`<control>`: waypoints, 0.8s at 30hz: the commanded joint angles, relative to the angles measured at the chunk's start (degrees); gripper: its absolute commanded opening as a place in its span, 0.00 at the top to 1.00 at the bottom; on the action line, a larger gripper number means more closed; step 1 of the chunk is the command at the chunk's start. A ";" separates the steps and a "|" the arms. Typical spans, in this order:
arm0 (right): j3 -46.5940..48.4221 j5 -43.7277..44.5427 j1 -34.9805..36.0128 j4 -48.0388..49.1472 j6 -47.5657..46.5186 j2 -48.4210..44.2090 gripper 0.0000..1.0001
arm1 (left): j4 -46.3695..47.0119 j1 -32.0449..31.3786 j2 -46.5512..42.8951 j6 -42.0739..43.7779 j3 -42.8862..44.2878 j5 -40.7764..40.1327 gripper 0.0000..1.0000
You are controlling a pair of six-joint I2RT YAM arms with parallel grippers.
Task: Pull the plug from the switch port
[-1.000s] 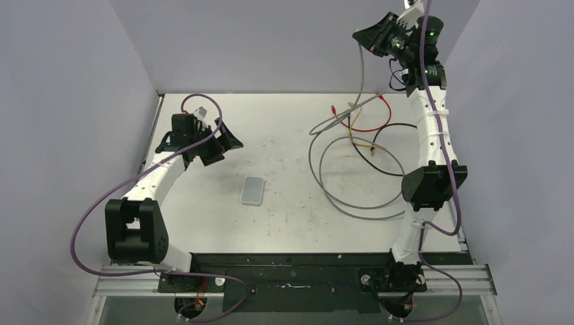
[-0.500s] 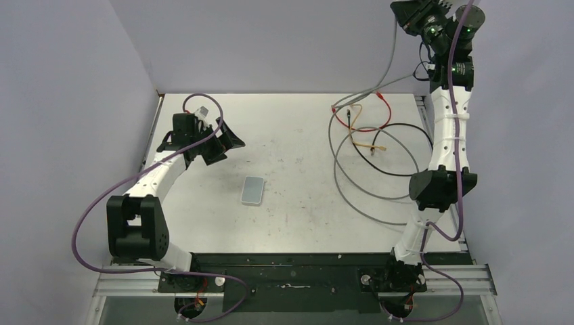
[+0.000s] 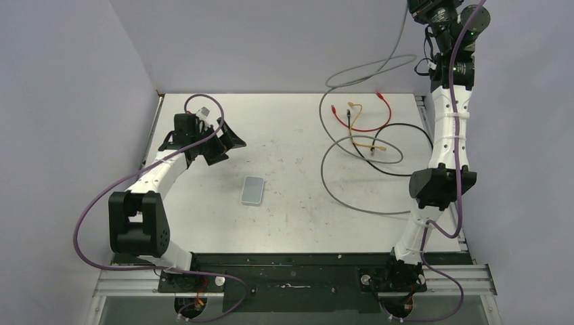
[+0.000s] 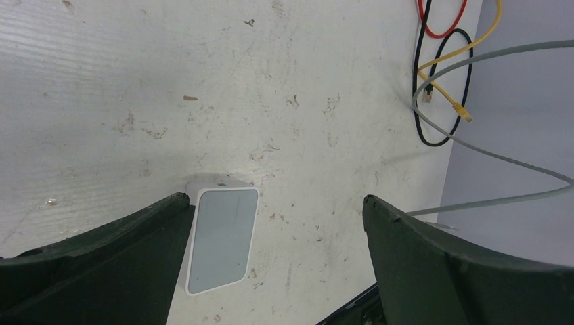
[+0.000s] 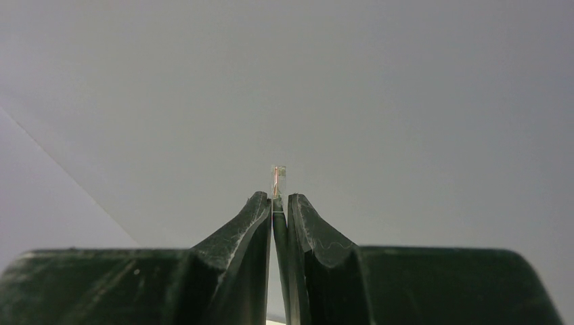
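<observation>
The switch (image 3: pixel 253 191), a small flat light-grey box, lies flat on the table with no cable in it. In the left wrist view the switch (image 4: pixel 222 238) sits just inside the left finger. My left gripper (image 3: pixel 227 139) (image 4: pixel 274 203) hovers open up and to the left of the switch, holding nothing. My right gripper (image 3: pixel 423 8) is raised high at the back right, partly cut by the frame edge. In its wrist view the right gripper (image 5: pixel 277 198) is shut on the plug (image 5: pixel 278 177), whose clear tip pokes out between the fingers. The grey cable (image 3: pixel 369 67) hangs from it down to the table.
Red (image 3: pixel 359 127), yellow (image 3: pixel 369 144) and black (image 3: pixel 413 128) cables lie tangled at the table's back right, with the grey cable's loop around them. Walls close in the back and both sides. The black base rail (image 3: pixel 304 261) runs along the near edge.
My right arm has risen and swung right with the plug, lifting the grey cable and dragging its loop across the table. The left arm and the switch have stayed put.
</observation>
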 commanded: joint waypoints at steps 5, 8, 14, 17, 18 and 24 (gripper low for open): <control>-8.79 1.95 1.55 3.42 -2.71 1.91 0.95 | 3.58 0.30 0.65 -0.84 0.34 2.44 0.04; -10.79 1.69 2.42 0.59 -3.68 4.20 0.95 | 4.02 0.30 0.48 -1.16 -0.22 2.62 0.04; -12.52 1.42 3.00 -0.55 -3.74 8.45 0.95 | 4.28 0.30 0.74 -1.26 -0.54 3.32 0.04; -14.39 2.55 3.15 0.32 -4.10 9.42 0.95 | 4.46 0.30 0.82 -1.37 -0.62 3.42 0.04; -14.95 2.80 3.20 0.57 -4.19 9.67 0.95 | 4.55 0.30 0.93 -1.41 -0.56 3.43 0.04; -19.02 3.38 3.27 0.96 -5.35 10.38 0.95 | 5.06 0.30 1.78 -1.74 -0.26 3.78 0.04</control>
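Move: Far below and a little ahead of the right hand, which still pinches the grey cable's clear plug, lies the pile of pulled cables: about 8 cm farther out, 1 cm right, some 56 cm down. The near yellow plug is about 2 cm back and 8 cm right, the far red plug 23 cm ahead and 10 cm right; the switch sits 22 cm back, 37 cm left. From the left hand the pile is roughly 23 cm ahead, 46 cm right. Swooping down about 26 cm and forward some 10 cm, the right hand carries the grey cable's plug end from high in the air towards the table's far right, over the pile of pulled cables. Its wrist tips down about 30 degrees, the fingers keep their pinch, and the descent eases almost to a stop. ##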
